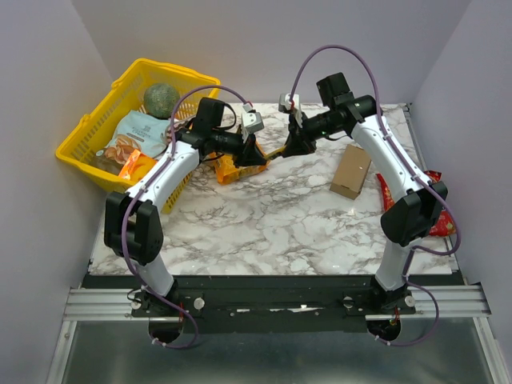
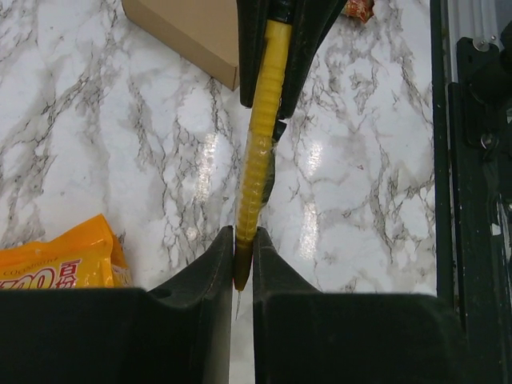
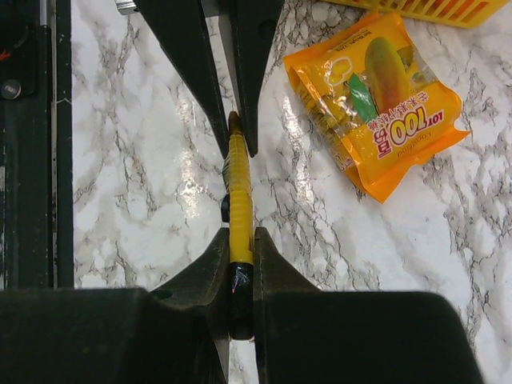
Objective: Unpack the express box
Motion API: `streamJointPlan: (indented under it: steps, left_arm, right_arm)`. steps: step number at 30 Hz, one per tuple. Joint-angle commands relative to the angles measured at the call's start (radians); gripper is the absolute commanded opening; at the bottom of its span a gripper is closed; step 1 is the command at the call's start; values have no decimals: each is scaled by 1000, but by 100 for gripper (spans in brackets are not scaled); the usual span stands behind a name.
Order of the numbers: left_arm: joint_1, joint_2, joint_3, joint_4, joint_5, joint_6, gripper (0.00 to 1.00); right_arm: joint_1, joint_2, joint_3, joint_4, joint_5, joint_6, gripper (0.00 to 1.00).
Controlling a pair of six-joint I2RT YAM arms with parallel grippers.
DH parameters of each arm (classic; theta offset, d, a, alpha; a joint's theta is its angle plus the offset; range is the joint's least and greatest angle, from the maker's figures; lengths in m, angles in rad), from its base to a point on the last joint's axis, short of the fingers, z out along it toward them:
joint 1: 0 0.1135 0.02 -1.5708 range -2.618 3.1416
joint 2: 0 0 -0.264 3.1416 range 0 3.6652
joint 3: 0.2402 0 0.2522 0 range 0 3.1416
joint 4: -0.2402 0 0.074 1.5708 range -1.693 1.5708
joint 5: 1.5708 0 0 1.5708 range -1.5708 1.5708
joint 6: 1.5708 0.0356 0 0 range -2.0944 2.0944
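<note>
The express box (image 1: pixel 350 171), plain brown cardboard, lies closed on the marble table right of centre; its corner shows in the left wrist view (image 2: pixel 188 28). A slim yellow box cutter (image 1: pixel 274 152) hangs level above the table between both grippers. My left gripper (image 2: pixel 242 256) is shut on its blade end, with a thin blade tip poking between the fingers. My right gripper (image 3: pixel 241 264) is shut on its black rear end. The cutter's ribbed yellow body (image 3: pixel 239 192) spans the gap. Both grippers meet left of the box, at the back middle of the table.
An orange snack packet (image 1: pixel 228 170) lies under the left gripper's side (image 3: pixel 376 96). A yellow basket (image 1: pixel 88 128) with several goods stands at the back left. A red snack bag (image 1: pixel 386 194) lies by the right arm at the table's right edge.
</note>
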Motion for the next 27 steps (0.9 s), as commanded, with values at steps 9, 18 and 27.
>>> streamJointPlan:
  steps: [9,18,27]
  left_arm:
    - [9,-2,36,-39,71,41,0]
    - [18,-5,52,45,130,-53,0]
    - [-12,30,63,183,134,-178,0]
  right_arm:
    - [-33,30,143,13,-37,236,56]
    - [-148,55,154,-30,-301,308,67]
    - [-123,67,145,-64,-313,236,65]
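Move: The box cutter already bridges both grippers: its middle is about 4 cm to the right of the left hand and a centimetre above it. From the right hand the box cutter's middle is some 3 cm to the left and 2 cm lower. From the right hand the orange bag lies roughly 12 cm ahead, 16 cm left and 23 cm below; the cardboard box is about 12 cm ahead, 26 cm right and 24 cm below. Open the right gripper wide to let go of the box cutter's black end, lift it about 6 cm while backing off some 3 cm to the right and slightly forward, tilting its fingertips upward, then ease it a little left, back and down towards the cutter. Keep the left gripper shut on the other end, and late on raise it nearly 3 cm. ##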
